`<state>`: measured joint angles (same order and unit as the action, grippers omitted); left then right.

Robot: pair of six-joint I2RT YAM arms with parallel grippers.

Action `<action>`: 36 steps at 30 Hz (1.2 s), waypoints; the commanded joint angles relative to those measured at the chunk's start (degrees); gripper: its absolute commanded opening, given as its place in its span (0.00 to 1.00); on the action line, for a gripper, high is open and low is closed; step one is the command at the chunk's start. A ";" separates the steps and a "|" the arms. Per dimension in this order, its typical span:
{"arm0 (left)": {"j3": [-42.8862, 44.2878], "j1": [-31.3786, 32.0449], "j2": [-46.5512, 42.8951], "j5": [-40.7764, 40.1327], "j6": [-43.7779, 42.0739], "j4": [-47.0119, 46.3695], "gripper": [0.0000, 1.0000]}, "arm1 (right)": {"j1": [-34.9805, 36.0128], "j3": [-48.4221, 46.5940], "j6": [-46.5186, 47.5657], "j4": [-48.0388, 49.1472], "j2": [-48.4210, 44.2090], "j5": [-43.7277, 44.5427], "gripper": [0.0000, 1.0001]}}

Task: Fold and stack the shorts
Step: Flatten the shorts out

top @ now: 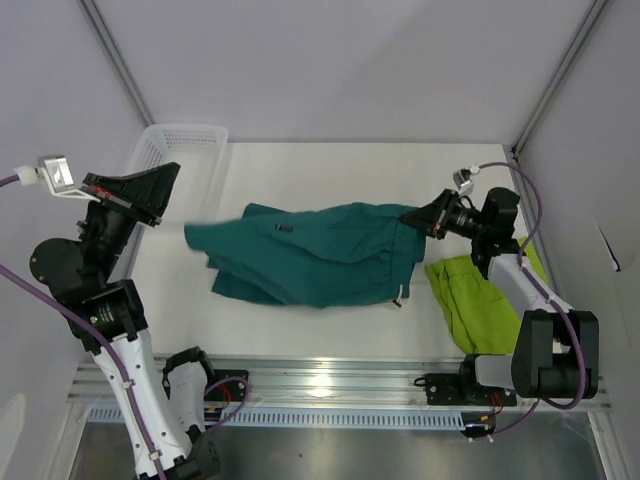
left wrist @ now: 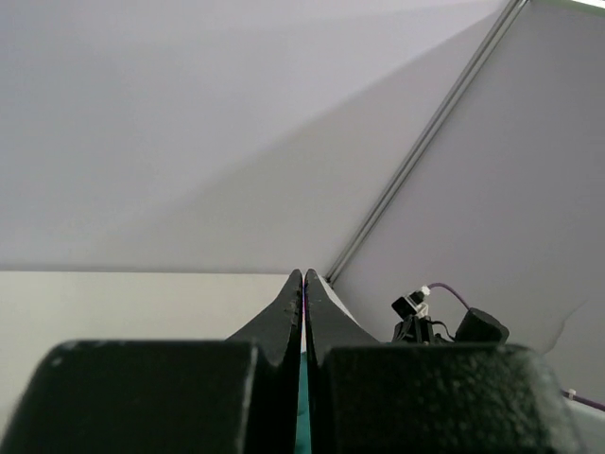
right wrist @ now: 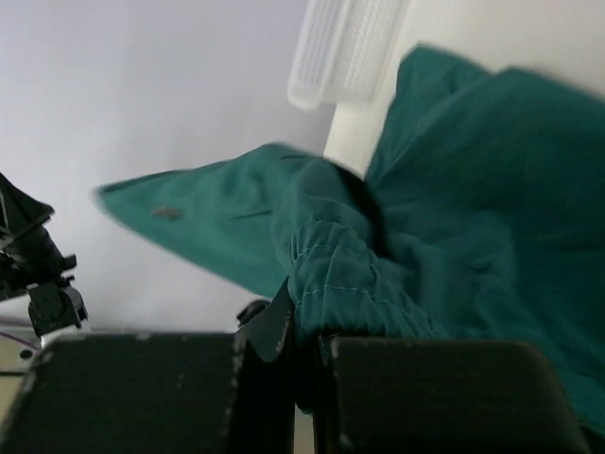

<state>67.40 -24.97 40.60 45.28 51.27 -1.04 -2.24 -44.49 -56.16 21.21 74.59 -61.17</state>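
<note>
The dark teal shorts [top: 315,255] are stretched out in the air over the middle of the table, and their left tip [top: 192,233] is blurred. My right gripper [top: 425,216] is shut on the gathered waistband at their right end, which the right wrist view shows bunched between the jaws [right wrist: 307,317]. The lime green shorts [top: 468,295] lie crumpled at the right, partly under the right arm. My left gripper [top: 170,178] hangs raised above the table's left edge, apart from the teal fabric. Its jaws are pressed shut [left wrist: 303,281] with nothing at the tips. Only a sliver of teal shows through the gap lower down.
A white mesh basket [top: 180,140] stands at the back left corner, just behind the left gripper, and also shows in the right wrist view [right wrist: 345,47]. Grey enclosure walls close in on three sides. The aluminium rail [top: 330,385] runs along the near edge.
</note>
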 commanded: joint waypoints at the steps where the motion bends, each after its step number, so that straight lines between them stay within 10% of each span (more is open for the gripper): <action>1: -5.05 -0.87 -2.62 1.57 -1.78 -1.68 0.00 | 4.15 2.82 7.10 0.77 -0.15 3.41 0.00; 13: -16.23 -0.78 -7.20 -0.27 -13.97 11.83 0.00 | 10.06 6.78 17.83 -6.00 7.33 9.92 0.00; 26: -32.85 2.46 -2.81 -1.06 -23.76 22.22 0.92 | -1.54 7.49 30.41 -16.22 2.76 14.85 0.02; 36: -33.38 14.07 11.77 -15.82 -18.04 16.60 0.95 | -2.07 8.01 33.75 -15.94 1.00 23.37 0.07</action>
<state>34.04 -12.78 48.97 34.98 31.07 19.79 -3.88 -36.73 -25.21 4.12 77.84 -42.57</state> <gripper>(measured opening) 0.952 0.069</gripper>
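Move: The loose left corner of the teal shorts hangs in the air some 22 cm below my shut, empty left hand, about level fore and aft and 3 cm to its left; the shorts' middle is about 10 cm ahead, 19 cm right and 46 cm below. From my right hand, which holds the waistband corner, that loose corner is about 39 cm left, 10 cm back and 3 cm higher. The folded lime shorts lie 17 cm right of this hand, 10 cm back and 24 cm below. I drop my empty left hand about 35 cm towards the left part of the teal shorts, easing slightly forward, tipping the fingers some 50 degrees downward and spreading them wide, still clear of the cloth. My right hand keeps its pinch on the waistband corner and lowers it, drifting left and a little back, then drawing it rightward as the fingers tilt down. ##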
